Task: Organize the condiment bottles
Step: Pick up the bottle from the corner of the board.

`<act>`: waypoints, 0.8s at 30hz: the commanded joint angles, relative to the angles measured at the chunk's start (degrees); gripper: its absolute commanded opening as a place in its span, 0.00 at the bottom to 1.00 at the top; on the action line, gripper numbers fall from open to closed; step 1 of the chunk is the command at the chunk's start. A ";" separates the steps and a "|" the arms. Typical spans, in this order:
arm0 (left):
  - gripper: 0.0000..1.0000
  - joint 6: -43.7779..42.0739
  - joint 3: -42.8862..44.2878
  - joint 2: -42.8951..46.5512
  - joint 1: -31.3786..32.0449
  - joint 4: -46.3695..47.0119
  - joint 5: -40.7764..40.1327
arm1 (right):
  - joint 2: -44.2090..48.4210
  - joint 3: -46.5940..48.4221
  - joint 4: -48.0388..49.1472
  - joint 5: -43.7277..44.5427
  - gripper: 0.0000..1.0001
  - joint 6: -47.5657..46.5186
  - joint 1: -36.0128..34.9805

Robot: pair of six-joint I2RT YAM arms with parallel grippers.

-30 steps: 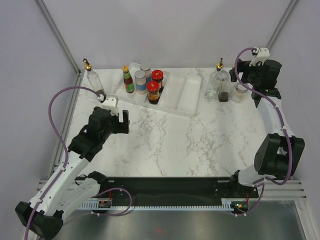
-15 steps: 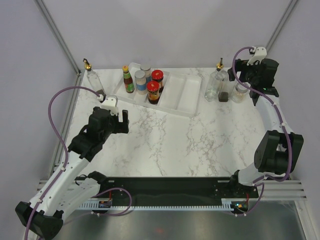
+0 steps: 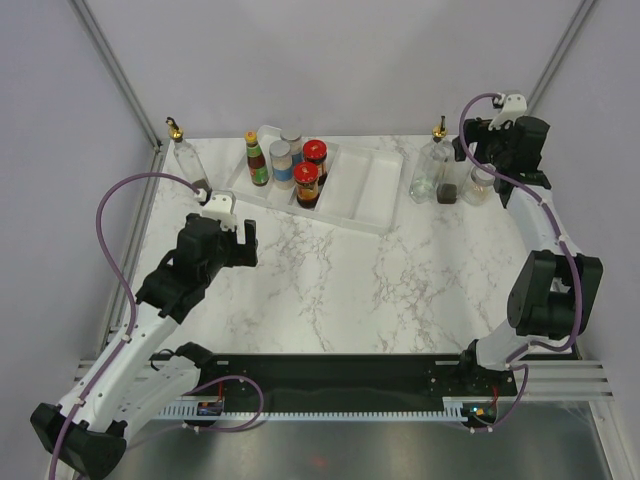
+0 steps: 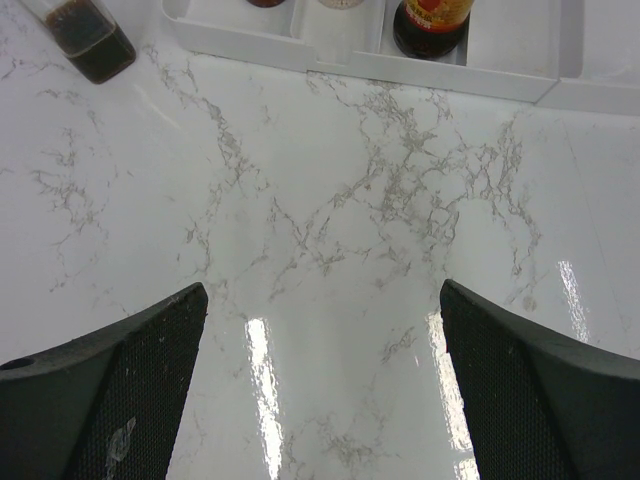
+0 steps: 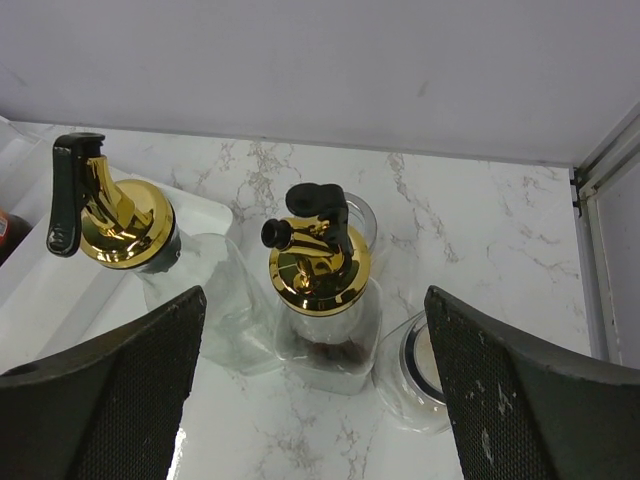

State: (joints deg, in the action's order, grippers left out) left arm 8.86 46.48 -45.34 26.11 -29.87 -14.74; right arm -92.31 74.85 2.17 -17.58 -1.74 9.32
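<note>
A white tray (image 3: 372, 192) at the back holds an orange-capped sauce bottle (image 3: 257, 160), two silver-lidded spice jars (image 3: 281, 163) and two red-lidded dark jars (image 3: 307, 184). A tall gold-spouted cruet (image 3: 188, 160) stands alone at the back left. At the back right stand two more gold-spouted cruets (image 5: 115, 225) (image 5: 320, 265) and a clear jar (image 5: 425, 365). My right gripper (image 5: 312, 300) hovers open above the smaller cruet, its fingers on either side and apart from it. My left gripper (image 4: 322, 290) is open over bare marble in front of the tray.
A plain grey wall runs close behind the right cluster. Another clear jar (image 5: 362, 215) stands behind the smaller cruet. The tray's right compartments (image 3: 385, 180) hold nothing. The lone cruet's dark base (image 4: 90, 45) is left of my left gripper.
My right gripper has shifted slightly back and left over the right cluster of cruets. The left arm and all bottles have stayed put.
</note>
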 commanded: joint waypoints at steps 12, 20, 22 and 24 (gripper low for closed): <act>1.00 -1.66 -0.69 0.43 -0.09 2.27 -1.34 | -4.01 4.69 4.33 2.64 0.85 -0.11 -1.50; 1.00 -1.66 -0.69 0.43 -0.09 2.36 -1.60 | -5.59 5.66 3.98 0.89 0.56 0.24 -1.59; 1.00 -1.66 -0.60 0.34 -0.09 2.27 -1.69 | -5.77 5.92 3.89 0.36 0.45 0.33 -1.59; 1.00 -1.66 -0.78 0.43 -0.09 2.27 -1.78 | -5.77 6.01 3.89 -0.17 0.39 0.33 -1.50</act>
State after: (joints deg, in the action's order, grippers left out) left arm 8.86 46.48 -45.34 26.11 -29.87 -14.96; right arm -97.58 78.06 4.10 -16.14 -1.67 7.88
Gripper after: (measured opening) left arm 0.995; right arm 0.438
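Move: Just ahead of the open right hand stands the gold-capped bottle with the dark bottom, its middle about 3 cm farther out, 1 cm left and 9 cm lower. The clear bottle is level with it and 7 cm to its left; one jar stands 7 cm to its right and a shade nearer, and a rear jar 8 cm beyond it. From the left hand that dark-bottomed bottle lies roughly 26 cm ahead and 51 cm right. Easing forward about 2.5 cm, then sinking a good 1 cm from halfway on, the right hand brings its wide-open fingers around the upper neck of the dark-bottomed bottle and closes them to under half their opening. The pads meet the bottle from both sides just under the gold cap, the grip effort rising as they do; the wrist hardly turns. ##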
